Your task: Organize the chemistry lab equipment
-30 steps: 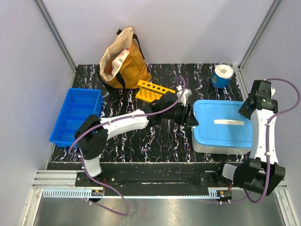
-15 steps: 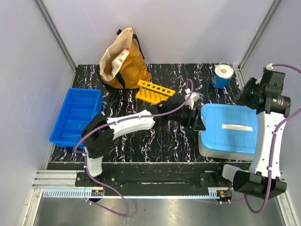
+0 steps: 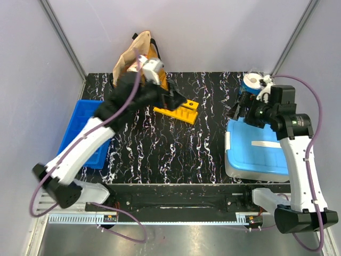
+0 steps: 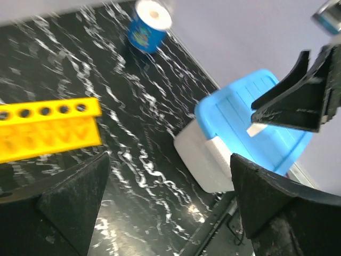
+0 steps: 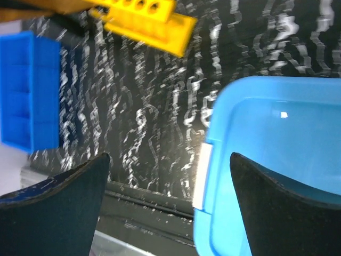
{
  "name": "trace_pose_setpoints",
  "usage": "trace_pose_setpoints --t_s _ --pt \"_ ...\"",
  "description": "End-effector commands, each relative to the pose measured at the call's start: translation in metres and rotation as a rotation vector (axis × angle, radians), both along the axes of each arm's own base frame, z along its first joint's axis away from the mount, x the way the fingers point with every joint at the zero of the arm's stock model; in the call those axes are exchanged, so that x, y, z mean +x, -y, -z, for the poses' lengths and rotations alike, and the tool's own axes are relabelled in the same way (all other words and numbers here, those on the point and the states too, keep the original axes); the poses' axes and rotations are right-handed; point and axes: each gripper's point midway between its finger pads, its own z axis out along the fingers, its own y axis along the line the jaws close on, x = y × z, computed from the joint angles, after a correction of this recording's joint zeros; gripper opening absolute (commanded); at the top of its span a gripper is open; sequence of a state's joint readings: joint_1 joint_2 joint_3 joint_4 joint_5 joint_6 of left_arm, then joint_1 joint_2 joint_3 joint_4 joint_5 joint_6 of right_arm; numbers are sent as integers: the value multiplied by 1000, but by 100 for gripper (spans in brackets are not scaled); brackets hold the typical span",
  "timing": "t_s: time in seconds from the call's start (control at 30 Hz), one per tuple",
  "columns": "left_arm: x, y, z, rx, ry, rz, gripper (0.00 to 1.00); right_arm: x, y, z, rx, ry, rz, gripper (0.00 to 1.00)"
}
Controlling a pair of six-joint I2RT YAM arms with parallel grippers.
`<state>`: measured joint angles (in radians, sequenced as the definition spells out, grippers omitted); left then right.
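Note:
The chemistry lab equipment is in view. My left gripper (image 3: 178, 98) hangs open and empty above the near end of a yellow rack with a row of holes (image 3: 180, 111), which shows blurred in the left wrist view (image 4: 48, 128). That gripper (image 4: 169, 157) has only dark tabletop between its fingers. My right gripper (image 3: 238, 111) is open and empty over the far left corner of the white bin with a blue lid (image 3: 256, 152). In the right wrist view this gripper (image 5: 169, 157) frames the lid's left edge (image 5: 266, 160) and the table.
A tan fabric bag (image 3: 128, 58) stands at the back, partly behind the left arm. A blue divided tray (image 3: 80, 128) lies at the left edge. A white paper roll in blue wrap (image 3: 251, 84) stands at the back right. Grey walls enclose the table.
The left arm has let go of the bin's left edge, lifted and swung back-left over the yellow rack. The right arm came in over the bin's far corner. Both grippers opened wider. The bin slid slightly right.

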<state>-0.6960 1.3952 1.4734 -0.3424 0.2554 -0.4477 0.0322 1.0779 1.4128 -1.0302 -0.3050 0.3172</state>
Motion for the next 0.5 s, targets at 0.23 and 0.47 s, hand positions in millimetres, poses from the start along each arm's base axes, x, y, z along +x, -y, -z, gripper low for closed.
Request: trace_pose_setpoints --t_s 0.23,0.47 --pt "-74 -141 -22 200 208 -186 99 -14 -53 -56 252 328 -152 100" --pt "-104 -166 -16 125 225 -232 99 -28 -64 -61 327 368 -210 100"
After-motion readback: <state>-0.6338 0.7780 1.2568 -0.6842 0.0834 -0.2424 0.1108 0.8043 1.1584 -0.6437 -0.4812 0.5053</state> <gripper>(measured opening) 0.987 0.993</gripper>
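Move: The lidded white bin, which both empty hands have just left, is centred about 33 cm to the left hand's right, 12 cm back and 23 cm below. The yellow rack stands about 6 cm ahead of that hand, nearly 30 cm down; the blue tray 39 cm to its left and 6 cm back. From the right hand the bin is about 11 cm right, 9 cm back and 19 cm below, the paper roll 17 cm ahead and 9 cm right. Left hand withdraws about 15 cm left, 10 back; right rises and goes left 5 cm, tilting up; both open. ##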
